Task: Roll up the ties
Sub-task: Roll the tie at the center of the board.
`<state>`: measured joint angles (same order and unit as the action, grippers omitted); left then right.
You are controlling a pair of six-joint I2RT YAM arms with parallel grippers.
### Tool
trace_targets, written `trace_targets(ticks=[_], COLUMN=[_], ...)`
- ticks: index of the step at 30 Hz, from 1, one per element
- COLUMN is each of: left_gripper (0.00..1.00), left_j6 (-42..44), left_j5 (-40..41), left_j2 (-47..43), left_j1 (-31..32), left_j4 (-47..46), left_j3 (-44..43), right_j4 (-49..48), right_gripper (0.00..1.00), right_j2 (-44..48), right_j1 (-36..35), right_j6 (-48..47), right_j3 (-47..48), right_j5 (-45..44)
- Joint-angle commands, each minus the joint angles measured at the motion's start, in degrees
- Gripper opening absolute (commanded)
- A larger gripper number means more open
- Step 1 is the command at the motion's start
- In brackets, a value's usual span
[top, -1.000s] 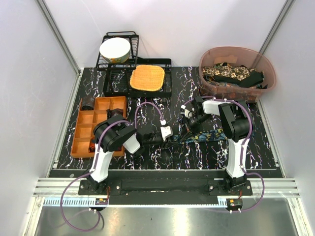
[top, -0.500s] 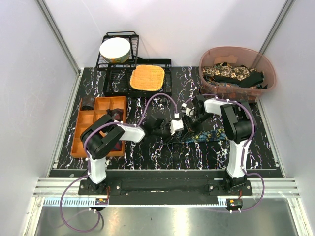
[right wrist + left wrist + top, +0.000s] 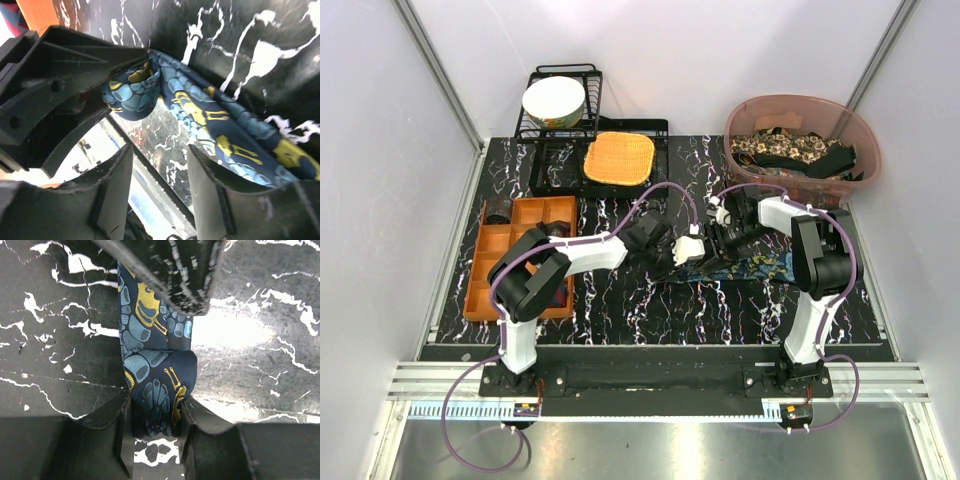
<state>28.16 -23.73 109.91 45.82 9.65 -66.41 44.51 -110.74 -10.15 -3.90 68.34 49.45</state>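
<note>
A dark blue tie (image 3: 752,268) with teal and yellow print lies flat on the black marbled table, its left end rolled up. In the left wrist view my left gripper (image 3: 156,415) is shut on that rolled end (image 3: 159,390), one finger on each side of the roll. In the top view the left gripper (image 3: 686,254) reaches in from the left. My right gripper (image 3: 726,244) hovers just right of the roll. In the right wrist view the right gripper (image 3: 158,186) is open above the tie (image 3: 215,117), with nothing between its fingers. More ties fill the pink bin (image 3: 740,166).
An orange compartment tray (image 3: 492,262) sits at the left. A black dish rack (image 3: 535,128) with a white bowl (image 3: 554,100) stands at the back. An orange woven mat (image 3: 618,158) lies on a black tray next to it.
My left arm stretched right and closed on the tie's rolled end. My right gripper went from shut to open, let go of the roll and drew slightly to the right.
</note>
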Motion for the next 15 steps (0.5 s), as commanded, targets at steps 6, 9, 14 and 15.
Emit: trace_targets(ticks=[6,9,14,15], left_gripper=[0.00,0.00,0.00,0.00], left_j6=[3.2,3.0,3.5,4.0], left_j5=[4.4,3.3,1.7,1.3], left_j2=[2.2,1.7,0.8,0.4], left_j1=[0.6,0.1,-1.1,-1.3], left_j4=[13.0,13.0,14.5,14.6], left_j3=[-2.0,-2.2,-4.2,-4.8], right_j4=[-4.0,-3.6,-2.2,-2.1], right_gripper=[0.39,0.36,0.33,0.33], right_j2=[-3.4,-4.9,-7.1,-7.0], right_j1=[-0.5,-1.4,-1.5,-1.5], right_j6=[3.0,3.4,5.1,5.3], right_j3=[3.6,1.6,0.9,0.4], right_j5=[-3.8,-6.5,-10.9,-11.5])
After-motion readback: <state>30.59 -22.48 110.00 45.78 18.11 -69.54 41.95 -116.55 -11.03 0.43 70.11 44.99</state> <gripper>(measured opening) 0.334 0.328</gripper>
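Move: The flat tie strip beside the roll lies about 4 cm below the right gripper and 1 cm ahead of it. From the same gripper, the rolled end, still held in the left gripper, is some 7 cm to the left, level fore and aft and 3 cm lower; the plastic bin stands about 26 cm ahead, 19 cm to the right and some 2 cm higher. From the left gripper, that stretch of strip is roughly 7 cm to the right, 1 cm ahead and 1 cm lower. Swing the right gripper forward about 2 cm over the strip, then lower it some 3 cm to the cloth just right of the roll while drawing it back a little, narrowing the half-open fingers as it goes without shutting them. Keep the left gripper's pinch on the roll and ease it about 1 cm to the left with a slight turn. ##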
